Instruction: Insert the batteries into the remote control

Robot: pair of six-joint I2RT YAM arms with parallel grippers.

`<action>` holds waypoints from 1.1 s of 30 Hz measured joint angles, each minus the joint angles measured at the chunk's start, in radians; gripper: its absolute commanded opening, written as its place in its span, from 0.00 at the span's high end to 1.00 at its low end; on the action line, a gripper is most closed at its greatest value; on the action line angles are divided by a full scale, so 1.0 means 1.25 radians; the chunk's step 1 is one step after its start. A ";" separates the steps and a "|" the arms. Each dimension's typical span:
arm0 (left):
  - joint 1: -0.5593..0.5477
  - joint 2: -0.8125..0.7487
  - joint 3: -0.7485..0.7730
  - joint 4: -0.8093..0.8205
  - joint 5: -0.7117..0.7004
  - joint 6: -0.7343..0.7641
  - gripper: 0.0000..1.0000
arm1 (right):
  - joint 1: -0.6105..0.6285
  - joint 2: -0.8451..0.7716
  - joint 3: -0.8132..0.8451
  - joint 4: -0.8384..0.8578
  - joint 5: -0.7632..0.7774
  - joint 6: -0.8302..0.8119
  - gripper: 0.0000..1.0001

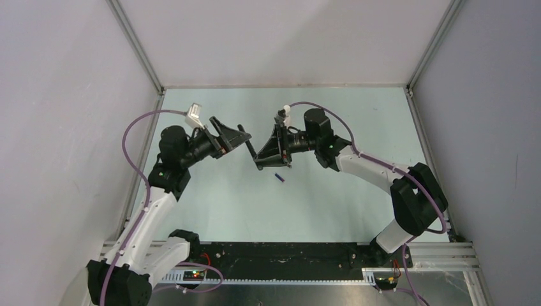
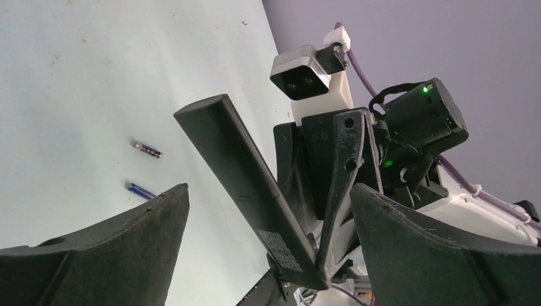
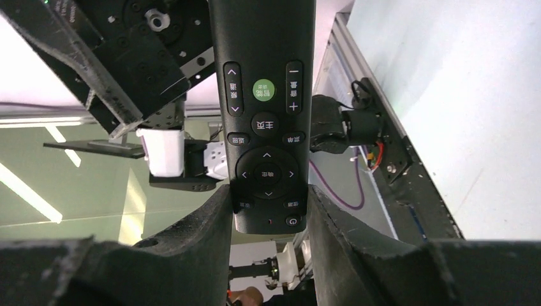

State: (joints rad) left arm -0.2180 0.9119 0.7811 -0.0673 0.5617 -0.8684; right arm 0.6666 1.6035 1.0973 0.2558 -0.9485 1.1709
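Note:
My right gripper (image 3: 269, 192) is shut on the lower end of the remote control (image 3: 265, 95), a slim black bar whose button face is turned to the right wrist camera. In the top view the remote (image 1: 251, 148) hangs above the table between the right gripper (image 1: 261, 157) and the left gripper (image 1: 243, 136). My left gripper (image 2: 269, 189) stands wide open with nothing held; the remote's plain back (image 2: 245, 172) shows beyond its fingers. Two batteries lie on the table: a blue-purple one (image 2: 140, 190) (image 1: 279, 177) and a dark one with a pale end (image 2: 147, 150).
The right arm's wrist camera (image 2: 300, 73) and motor housing (image 2: 424, 118) face the left gripper closely. A black rail with wiring (image 1: 287, 255) runs along the near edge. Grey walls (image 1: 64, 95) enclose the pale green table (image 1: 344, 210) on three sides.

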 measured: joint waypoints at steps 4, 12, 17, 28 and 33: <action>-0.002 0.000 0.000 0.011 0.002 -0.023 0.02 | 0.014 -0.009 0.000 0.041 -0.005 0.036 0.71; -0.002 0.001 -0.005 0.045 0.015 -0.068 0.07 | 0.031 -0.010 0.000 0.099 -0.008 0.099 0.71; -0.003 0.001 -0.019 0.058 0.015 -0.082 0.11 | 0.038 -0.010 0.000 0.146 -0.011 0.151 0.71; -0.003 0.003 -0.023 0.070 0.009 -0.132 0.28 | 0.043 -0.010 0.000 0.175 -0.023 0.185 0.71; -0.003 0.003 -0.024 0.071 0.008 -0.152 0.40 | 0.043 -0.010 0.000 0.165 -0.024 0.179 0.71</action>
State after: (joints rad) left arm -0.2214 0.9161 0.7506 0.0219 0.5716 -1.0588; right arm 0.7204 1.5909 1.0973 0.4618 -0.9787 1.3952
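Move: Just beyond the left fingertips, the remote control has its middle about 3 cm right and 2 cm back of the left hand, near its height; its far end reaches ahead between the open fingers. The right hand already grips the near end, with the middle some 5 cm ahead and 2 cm left of it. On the table some 27 cm below the left hand, the purple battery lies about 12 cm right and 3 cm back, the black battery about 14 cm right and 2 cm ahead. Raising the remote control about 4.5 cm, the right hand keeps its grip while easing some 2.5 cm back and a little left, then holds nearly still. The left hand rises barely 1 cm and rolls its left side down under 10 degrees as its wide-open fingers close by about a third on either side of the remote's far half; whether they touch it can't be settled. ##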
